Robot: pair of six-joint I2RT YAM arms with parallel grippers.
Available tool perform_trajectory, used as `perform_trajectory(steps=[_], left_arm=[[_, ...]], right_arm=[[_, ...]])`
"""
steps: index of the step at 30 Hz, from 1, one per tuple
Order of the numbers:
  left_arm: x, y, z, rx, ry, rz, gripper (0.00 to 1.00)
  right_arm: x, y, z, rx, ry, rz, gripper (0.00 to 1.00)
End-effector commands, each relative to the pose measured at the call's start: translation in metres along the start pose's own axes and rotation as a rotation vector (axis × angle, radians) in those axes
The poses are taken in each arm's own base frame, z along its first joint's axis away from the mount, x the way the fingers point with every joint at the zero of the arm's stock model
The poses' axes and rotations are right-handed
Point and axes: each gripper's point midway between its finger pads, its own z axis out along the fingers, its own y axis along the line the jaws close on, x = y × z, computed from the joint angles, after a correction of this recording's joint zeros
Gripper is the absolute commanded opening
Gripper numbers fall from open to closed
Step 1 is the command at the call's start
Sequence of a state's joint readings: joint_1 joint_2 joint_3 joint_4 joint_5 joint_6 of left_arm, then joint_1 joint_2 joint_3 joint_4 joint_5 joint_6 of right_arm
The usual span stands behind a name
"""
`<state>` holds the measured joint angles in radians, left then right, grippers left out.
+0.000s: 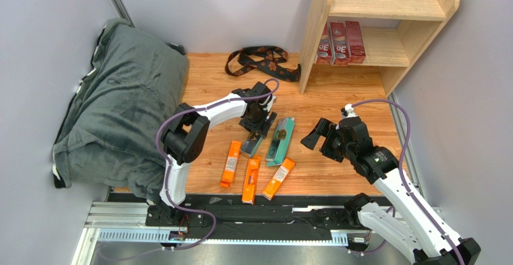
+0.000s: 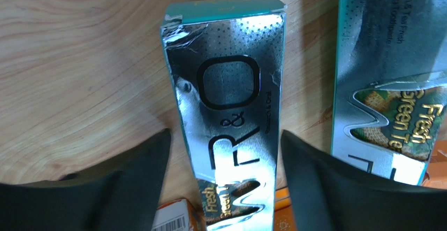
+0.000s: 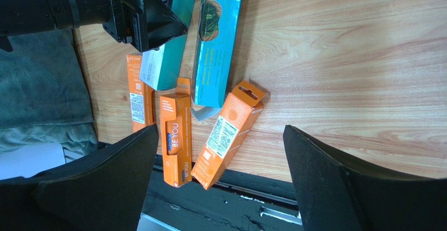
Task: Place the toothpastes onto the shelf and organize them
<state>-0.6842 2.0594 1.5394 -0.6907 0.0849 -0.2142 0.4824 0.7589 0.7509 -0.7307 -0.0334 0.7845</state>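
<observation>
A silver-white toothpaste box lies flat on the wooden floor, and my left gripper stands open astride it, a finger on each side with thin gaps. From above, that gripper covers the box's far end. Just right of it lies a teal box. Three orange boxes lie nearer the front. Three dark red boxes stand on the lower tier of the shelf. My right gripper hovers open and empty right of the teal box, above the bare floor.
A black-and-brown strap lies near the shelf's left panel. A large grey cushion fills the left side. Grey walls close in both sides, and a black rail runs along the front edge.
</observation>
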Motion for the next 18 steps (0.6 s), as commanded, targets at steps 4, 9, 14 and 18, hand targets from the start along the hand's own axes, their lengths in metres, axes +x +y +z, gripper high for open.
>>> perform_trajectory(steps=[4,9,14,18], left_arm=[[-0.008,-0.003,0.007,-0.021,-0.018,0.012,0.62],[-0.012,-0.001,-0.013,-0.04,-0.062,-0.006,0.61],[-0.038,-0.015,-0.069,0.03,-0.201,-0.032,0.6],[-0.058,-0.025,-0.126,0.123,-0.34,-0.099,0.6]], right_arm=[[-0.005,0.002,-0.002,0.006,-0.019,0.011,0.94],[-0.005,0.004,-0.001,0.004,-0.01,0.01,0.93],[-0.009,0.018,-0.005,-0.021,-0.018,-0.023,0.93],[-0.023,0.03,-0.013,-0.015,-0.072,-0.054,0.93]])
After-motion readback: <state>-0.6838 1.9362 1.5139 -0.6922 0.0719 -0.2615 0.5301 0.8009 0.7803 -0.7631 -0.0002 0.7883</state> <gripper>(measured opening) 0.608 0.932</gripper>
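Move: The silver-green toothpaste box lies between the left hand's open fingers, its middle about 2 cm back, 1 cm left and 1 cm below. The teal toothpaste box is some 7 cm right and 4 cm back; of the orange boxes, the left one is about 9 cm left and 12 cm back, the middle one 3 cm left and 17 cm back. From the right hand the silver-green box is roughly 11 cm ahead, 17 cm left and 15 cm below. The silver-green box is pinched across its long sides, a little beyond its middle, as the left fingers close from nearly wide open to about its width while the hand settles a touch lower. The hand holds there briefly, then lifts straight up off the table about 5 cm, quickening, with only a slight tilt of the wrist. ##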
